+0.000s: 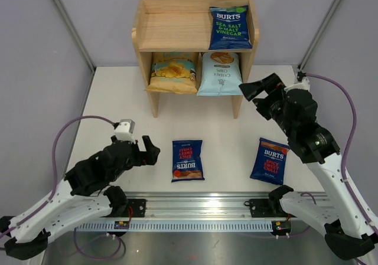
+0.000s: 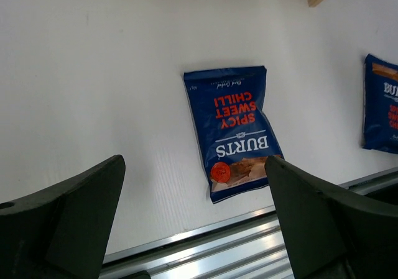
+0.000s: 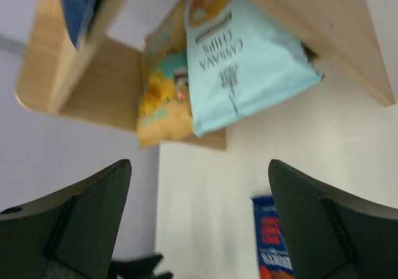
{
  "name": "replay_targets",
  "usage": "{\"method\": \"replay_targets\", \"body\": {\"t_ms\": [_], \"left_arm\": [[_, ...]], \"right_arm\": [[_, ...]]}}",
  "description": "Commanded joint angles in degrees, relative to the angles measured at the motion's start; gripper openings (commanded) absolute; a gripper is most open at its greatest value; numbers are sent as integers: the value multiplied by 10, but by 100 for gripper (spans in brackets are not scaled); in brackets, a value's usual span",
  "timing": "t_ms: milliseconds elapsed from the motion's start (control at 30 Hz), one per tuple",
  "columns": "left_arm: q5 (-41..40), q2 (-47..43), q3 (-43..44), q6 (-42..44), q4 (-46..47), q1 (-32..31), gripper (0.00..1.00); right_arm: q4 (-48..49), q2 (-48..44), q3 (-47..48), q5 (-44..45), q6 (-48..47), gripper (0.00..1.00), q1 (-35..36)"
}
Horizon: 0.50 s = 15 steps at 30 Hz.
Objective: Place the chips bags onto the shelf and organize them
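The wooden shelf [image 1: 174,29] stands at the back of the table. On its upper tier, at the right, lies a dark blue BURTS bag [image 1: 230,27]. The lower tier holds a yellow-and-teal bag [image 1: 172,72] and a pale blue cassava bag [image 1: 220,73], which the right wrist view shows as the cassava bag [image 3: 242,68]. Two more BURTS bags lie flat on the table, one in the middle [image 1: 188,159] and one to the right [image 1: 270,160]. My left gripper [image 1: 147,149] is open, just left of the middle bag [image 2: 233,130]. My right gripper [image 1: 253,94] is open and empty beside the shelf's right leg.
An aluminium rail [image 1: 201,209] runs along the table's near edge in front of both arm bases. Purple cables [image 1: 65,129] loop out from each arm. Pale walls and metal frame posts close in the back and sides.
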Motion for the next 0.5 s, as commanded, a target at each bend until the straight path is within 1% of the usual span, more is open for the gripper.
{"method": "replay_targets", "body": {"t_ms": [0,33,100,133,167,200,233,267,367,400,467], "left_arm": [[67,46,-50,-42,103,-2,99],[80,75,-61,-46,122,-2,99],[107,111,-91,-56,158,-2,99],[113,128,-98,-63,184,-1,99],[119,171,-102,-67,194,1,99],[120,192,-107,-71,200,2,99],[120,212,-108,-78,204,4,99],[119,249,-109,-83,208,5,99],[130,285,-130,-89,247,16,99],[149,301,-144,-90,281,22,99],[175,316,-160,-82,317,41,96]], "right_arm": [[42,-7,-78,-161,-137,99,-2],[29,-6,-110,-167,-156,99,-2],[29,-11,-150,-175,-162,99,-2],[48,-17,-199,-180,-165,99,-2],[65,-29,-225,-190,-166,100,-2],[83,-36,-250,-201,-164,99,-2],[118,-42,-294,-229,-168,100,-2],[132,-53,-313,-241,-169,99,-2],[170,-62,-362,-292,-158,100,-2],[184,-63,-374,-326,-153,99,-2],[235,-70,-409,-368,-137,99,-2]]}}
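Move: The middle sweet chilli bag, lying on the table, is about 13 cm to the left hand's right, about 1 cm ahead and some 20 cm below. From the right hand that same bag lies about 21 cm left, 12 cm back and 37 cm below. The right sweet chilli bag lies some 33 cm to the right of the middle one and level with it; the cassava bag on the lower shelf is about 15 cm ahead of the right hand, 7 cm left and 15 cm lower. The left hand sinks about 16 cm beside the middle sweet chilli bag while easing right towards its left edge, fingers staying wide open and tipping some 25 degrees further down, and ends just above the table, slowing. The empty right hand comes away from the shelf in a fast drop, with smaller shifts back and left towards the same bag, and its open gripper turns counter-clockwise and tips downward on the way. ##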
